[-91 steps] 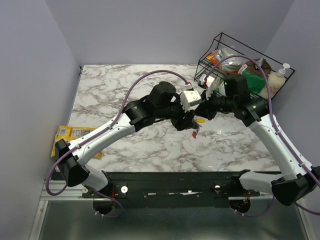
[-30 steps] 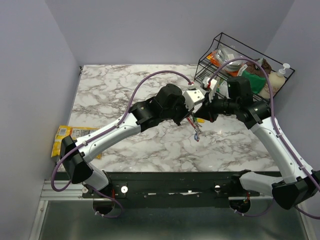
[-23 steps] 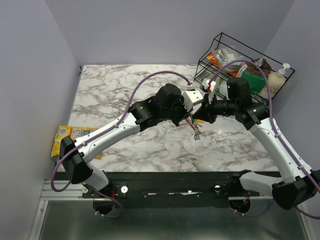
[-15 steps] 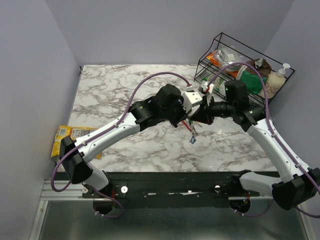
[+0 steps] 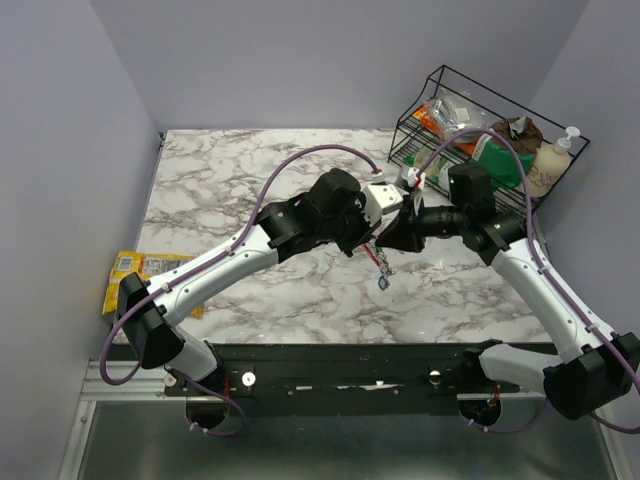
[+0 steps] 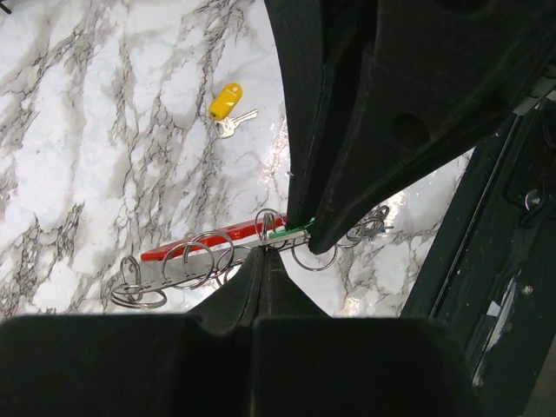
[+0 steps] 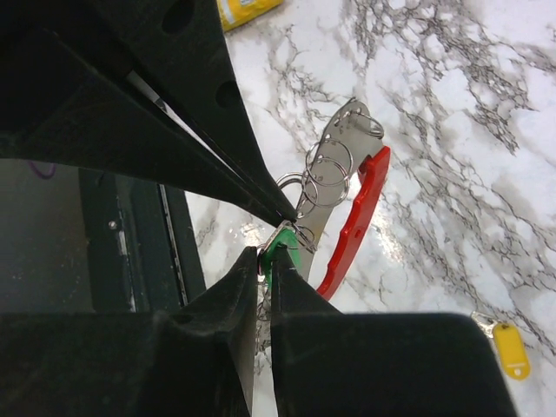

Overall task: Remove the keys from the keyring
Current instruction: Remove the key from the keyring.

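The keyring (image 6: 204,244), part red and part grey metal, hangs above the marble with several wire rings threaded on its grey bar. My left gripper (image 6: 265,254) is shut on that bar. In the right wrist view my right gripper (image 7: 266,254) has its jaws a narrow gap apart around the green key (image 7: 285,248), right at the keyring (image 7: 356,217). More keys (image 5: 383,281) dangle below both grippers in the top view. A yellow key (image 6: 225,102) lies loose on the table.
A black wire basket (image 5: 441,70) full of packets stands at the back right, with a soap bottle (image 5: 553,160) in it. A yellow snack packet (image 5: 140,268) lies on the table's left edge. The black rail (image 5: 350,365) runs along the near edge.
My right arm has moved left to meet the left gripper, and its jaws have parted slightly. The dangling keys have swung down and left.
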You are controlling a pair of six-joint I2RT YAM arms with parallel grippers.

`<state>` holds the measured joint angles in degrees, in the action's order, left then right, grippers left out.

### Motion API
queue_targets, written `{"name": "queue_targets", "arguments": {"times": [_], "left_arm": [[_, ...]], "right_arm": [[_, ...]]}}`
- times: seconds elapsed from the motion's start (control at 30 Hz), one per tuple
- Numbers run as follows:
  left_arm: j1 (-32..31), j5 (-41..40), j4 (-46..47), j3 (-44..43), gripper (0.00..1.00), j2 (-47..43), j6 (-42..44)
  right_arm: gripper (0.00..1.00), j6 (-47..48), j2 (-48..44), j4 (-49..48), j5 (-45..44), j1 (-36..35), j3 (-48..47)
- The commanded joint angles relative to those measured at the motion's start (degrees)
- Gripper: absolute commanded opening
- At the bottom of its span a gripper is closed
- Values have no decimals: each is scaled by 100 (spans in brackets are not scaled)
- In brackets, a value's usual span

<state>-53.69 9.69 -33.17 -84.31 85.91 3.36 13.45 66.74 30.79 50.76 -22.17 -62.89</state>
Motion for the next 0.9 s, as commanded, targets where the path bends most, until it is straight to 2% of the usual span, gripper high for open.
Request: {"name": "queue_targets", "arguments": {"times": [0.0,0.1,0.23,0.43,0.73,0.87], "left_arm": [[-71,349,619,-156,0,-162,-107],[-71,279,619,-164,0,-145,-116],[-62,235,619,-191,0,-127,-133],[-54,191,610,-217,0,-101,-142],[8,147,654,-42,0,-180,-90],[25,340,618,266,0,-250,507]], "right_arm": [[18,-71,-21,-301,875,-120,110],[21,-97,-47,-380,917,-129,216],[33,-106,-56,-450,971,-164,313],[42,-71,-109,-521,918,-208,400],[43,122,-424,-407,321,-226,436],[44,570,-731,180,-276,-130,366]]}}
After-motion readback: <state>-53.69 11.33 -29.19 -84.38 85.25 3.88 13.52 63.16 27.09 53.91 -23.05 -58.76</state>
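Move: The keyring with its red handle hangs at both hands' fingertips, its middle about 1 cm back and 4 cm below the right hand, level sideways. The green-tagged key lies at the right fingertips, about 1 cm below. The yellow-tagged key is on the table some 12 cm ahead, 5 cm right and 16 cm below. From the left hand, the keyring's middle is about 1 cm back, 3 cm right and 4 cm below. The right hand opens and draws back about 2 cm off the green tag; the shut left rises about 2 cm. ##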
